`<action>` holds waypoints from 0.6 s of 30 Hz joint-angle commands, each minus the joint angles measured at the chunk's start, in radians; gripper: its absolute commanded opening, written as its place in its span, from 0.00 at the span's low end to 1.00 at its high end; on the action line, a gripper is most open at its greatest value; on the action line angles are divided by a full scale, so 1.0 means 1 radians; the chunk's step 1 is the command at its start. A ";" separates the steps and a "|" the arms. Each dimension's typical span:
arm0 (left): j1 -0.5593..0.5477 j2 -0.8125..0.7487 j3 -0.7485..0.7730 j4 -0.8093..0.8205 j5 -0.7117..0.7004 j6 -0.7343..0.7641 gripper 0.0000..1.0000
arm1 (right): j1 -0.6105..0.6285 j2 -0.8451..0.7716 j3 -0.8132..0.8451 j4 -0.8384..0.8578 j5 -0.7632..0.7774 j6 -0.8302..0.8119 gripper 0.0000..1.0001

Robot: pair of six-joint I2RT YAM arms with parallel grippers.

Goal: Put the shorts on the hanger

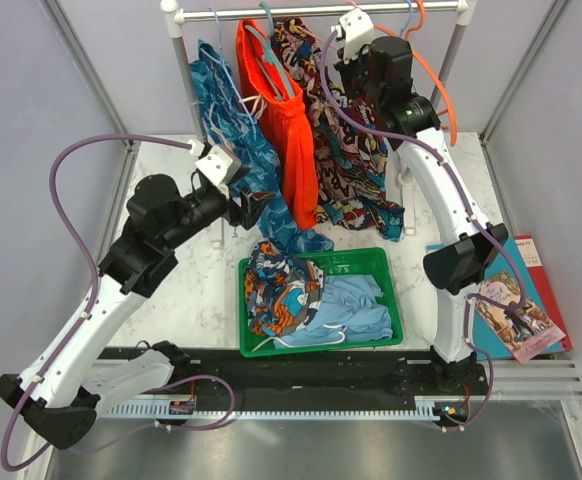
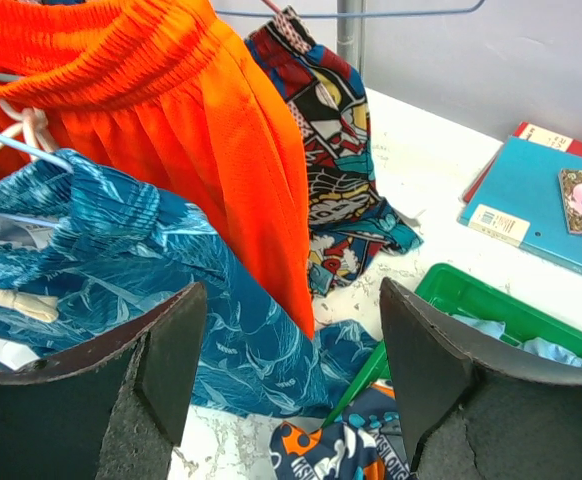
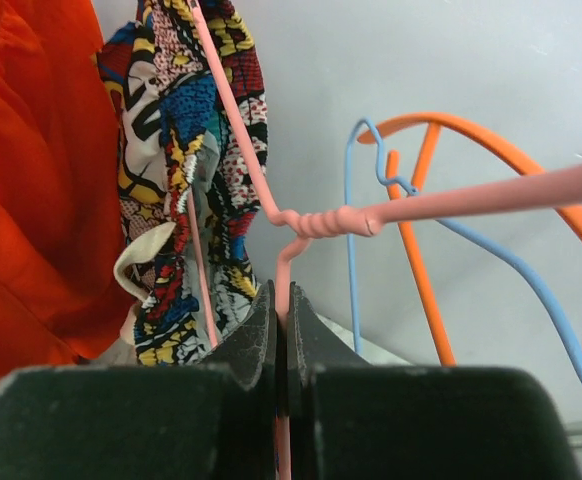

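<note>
The comic-print shorts [image 1: 349,165] hang by the clothes rail, and their lower end lies on the table. They are draped over the pale pink hanger [image 3: 423,204]. In the right wrist view the shorts [image 3: 183,150] hang to the left of the hanger's twisted neck. My right gripper [image 3: 282,300] is up at the rail, shut on the pink wire just below that neck. My left gripper [image 1: 255,208] is open and holds nothing. It hovers high in front of the blue patterned shorts, left of the comic-print shorts [image 2: 333,150].
Plain orange shorts [image 1: 291,130] and blue patterned shorts [image 1: 229,115] hang on the rail [image 1: 321,10] left of the comic pair. A green tray [image 1: 391,292] of more clothes sits near the front. Books [image 1: 526,300] lie at the right. Orange [image 3: 416,250] and blue [image 3: 351,250] hangers hang behind.
</note>
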 commanded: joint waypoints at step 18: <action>0.000 -0.028 -0.030 0.008 0.030 -0.032 0.77 | 0.159 0.015 0.025 0.195 0.062 -0.080 0.00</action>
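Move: The right hand keeps the pink hanger pinched at its neck, with the patterned shorts hanging some 14 cm below and 2 cm ahead, level sideways. The orange shorts it is taken towards lie about 10 cm to its left, 1 cm back and 12 cm lower. The orange hanger is roughly 10 cm to its right, 3 cm ahead and 3 cm lower. From the left hand the orange shorts lie about 24 cm ahead, 6 cm right and 8 cm lower. Still pinching the pink hanger by its neck, fingers shut, the right hand slides it along the rail to the left towards the orange shorts. It moves about 6 cm, slowly at first and then faster, easing back about 2 cm towards the base and rising slightly, with only a small tilt of the wrist. ##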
